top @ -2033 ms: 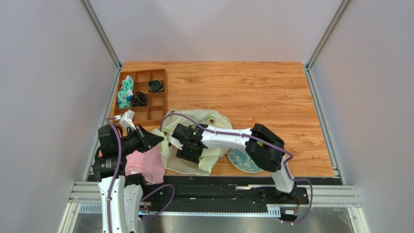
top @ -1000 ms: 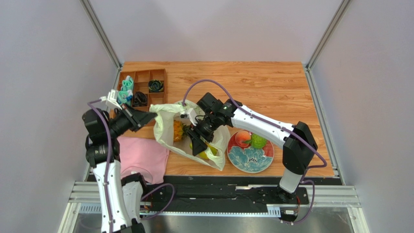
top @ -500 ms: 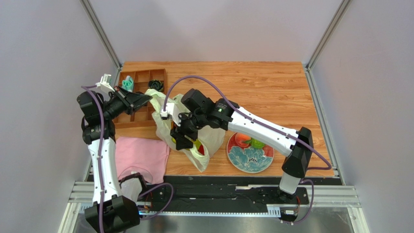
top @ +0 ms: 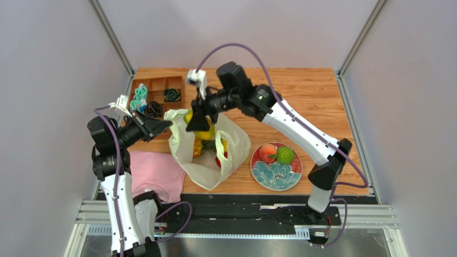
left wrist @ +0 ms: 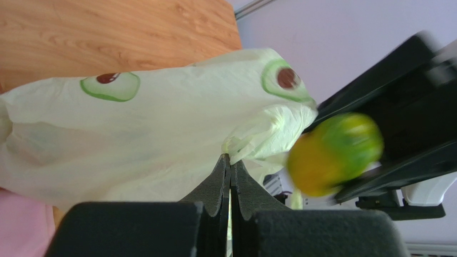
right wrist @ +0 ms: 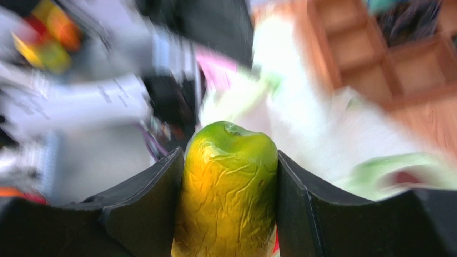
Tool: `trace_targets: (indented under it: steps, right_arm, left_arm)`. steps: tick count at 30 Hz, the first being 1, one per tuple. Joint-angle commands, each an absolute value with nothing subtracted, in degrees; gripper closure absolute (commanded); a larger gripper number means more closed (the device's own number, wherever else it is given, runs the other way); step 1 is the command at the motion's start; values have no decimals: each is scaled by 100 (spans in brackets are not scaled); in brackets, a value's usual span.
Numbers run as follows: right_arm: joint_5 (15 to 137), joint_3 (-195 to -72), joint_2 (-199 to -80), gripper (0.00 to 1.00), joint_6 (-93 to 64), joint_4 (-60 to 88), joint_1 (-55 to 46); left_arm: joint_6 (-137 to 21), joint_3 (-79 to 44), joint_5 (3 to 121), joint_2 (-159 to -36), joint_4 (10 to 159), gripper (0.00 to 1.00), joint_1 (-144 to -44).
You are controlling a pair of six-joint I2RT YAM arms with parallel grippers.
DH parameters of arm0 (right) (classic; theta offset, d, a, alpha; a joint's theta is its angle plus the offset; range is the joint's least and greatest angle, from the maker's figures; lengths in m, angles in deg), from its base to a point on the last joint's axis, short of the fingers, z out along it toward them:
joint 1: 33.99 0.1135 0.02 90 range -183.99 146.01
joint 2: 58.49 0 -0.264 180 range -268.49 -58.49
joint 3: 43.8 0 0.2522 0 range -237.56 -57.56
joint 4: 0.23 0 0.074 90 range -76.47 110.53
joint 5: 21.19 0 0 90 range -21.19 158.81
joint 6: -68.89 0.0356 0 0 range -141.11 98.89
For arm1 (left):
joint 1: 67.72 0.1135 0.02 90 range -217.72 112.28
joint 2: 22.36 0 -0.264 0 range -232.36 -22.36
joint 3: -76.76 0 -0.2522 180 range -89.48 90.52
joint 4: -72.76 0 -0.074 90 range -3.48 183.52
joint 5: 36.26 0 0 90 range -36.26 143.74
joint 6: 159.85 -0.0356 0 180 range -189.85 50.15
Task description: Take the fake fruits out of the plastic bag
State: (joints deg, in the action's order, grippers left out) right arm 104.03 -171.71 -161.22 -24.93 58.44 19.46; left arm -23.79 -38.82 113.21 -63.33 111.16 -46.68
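The plastic bag (top: pixel 199 170) stands open on the table, pale and printed with avocados. My left gripper (top: pixel 169 125) is shut on its left rim (left wrist: pixel 244 145) and holds it up. My right gripper (top: pixel 197 122) hangs above the bag's mouth, shut on a yellow-green mango (top: pixel 207 130). In the right wrist view the mango (right wrist: pixel 230 198) fills the gap between both fingers (right wrist: pixel 140 211); it also shows blurred in the left wrist view (left wrist: pixel 335 152). Inside the bag lie a pineapple (top: pixel 198 148) and a red fruit (top: pixel 219 161). A peach (top: pixel 266 153) and a bumpy green ball (top: pixel 285 155) lie on the plate.
The flower-patterned plate (top: pixel 273 176) sits right of the bag near the front edge. A pink cloth (top: pixel 160 175) lies left of the bag. A wooden compartment tray (top: pixel 159 107) with small items stands at the back left.
My right gripper has risen out of the bag with the mango in it. The left gripper, still holding the bag's rim, has risen too.
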Motion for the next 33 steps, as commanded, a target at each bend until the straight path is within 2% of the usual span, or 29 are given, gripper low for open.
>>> trace_targets:
  steps: [1,7,9,12,13,16,17,20,23,29,33]
  right_arm:
    - [11697,-17824,-16184,50,-32,4186,1497]
    - [11610,-17789,-16229,50,-10,3963,1233]
    - [11330,-17946,-16027,53,-395,4582,962]
    - [10663,-17808,-15380,58,-1782,5802,471]
    - [10365,-17615,-15115,59,-2856,6140,372]
    - [9546,-16054,-13920,60,-4383,7240,38]
    - [9248,-15039,-13569,60,-5188,7364,-50]
    - [8642,-13113,-12171,59,-6272,7706,-323]
    - [8297,-11984,-11343,59,-6758,7988,-419]
    - [8130,-10750,-10315,59,-7752,7858,-437]
    - [8103,-10249,-10155,53,-8569,7463,-437]
  left_arm:
    - [-2617,-4096,11272,-6393,11394,100,-4671]
    - [-2784,-3991,11342,-6420,11525,100,-4663]
    - [-2881,-3877,11342,-6376,11614,100,-4671]
    - [-2872,-3824,11307,-6297,11605,100,-4662]
    - [-2855,-3841,11290,-6262,11570,100,-4662]
    - [-2723,-3990,11272,-6191,11386,100,-4654]
    - [-2601,-4052,11289,-6191,11237,100,-4662]
    - [-2390,-4201,11307,-6226,10938,100,-4662]
    - [-2310,-4193,11298,-6305,10806,100,-4654]
    - [-2301,-4070,11325,-6525,10779,100,-4654]
    - [-2318,-4079,11290,-6586,10761,100,-4645]
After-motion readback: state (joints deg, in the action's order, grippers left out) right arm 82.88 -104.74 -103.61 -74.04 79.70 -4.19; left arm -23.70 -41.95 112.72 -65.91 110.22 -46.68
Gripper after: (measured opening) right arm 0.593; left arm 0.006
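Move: The plate for the yellow-green fruit held in the right hand lies about 27 cm to that hand's right, 3 cm back and 28 cm below. On it, the peach is some 3 cm ahead and 23 cm right of the hand, the green fruit 2 cm ahead and 31 cm right, both about 25 cm down. The open bag is almost directly under the hand, its middle roughly 20 cm below. From the left hand, the plate lies about 38 cm right, 6 cm back and 28 cm below. The yellow-green fruit, still gripped by the right hand, first goes up about 9 cm and forward over the bag, then sweeps far right, sinking and drawing back, to the right side of the plate, ending some 34 cm right of its start and 19 cm lower; on the way the fingers swing from pointing left to steeply down. The left hand keeps its pinch on the bag's rim, dipping about 3 cm early on. ##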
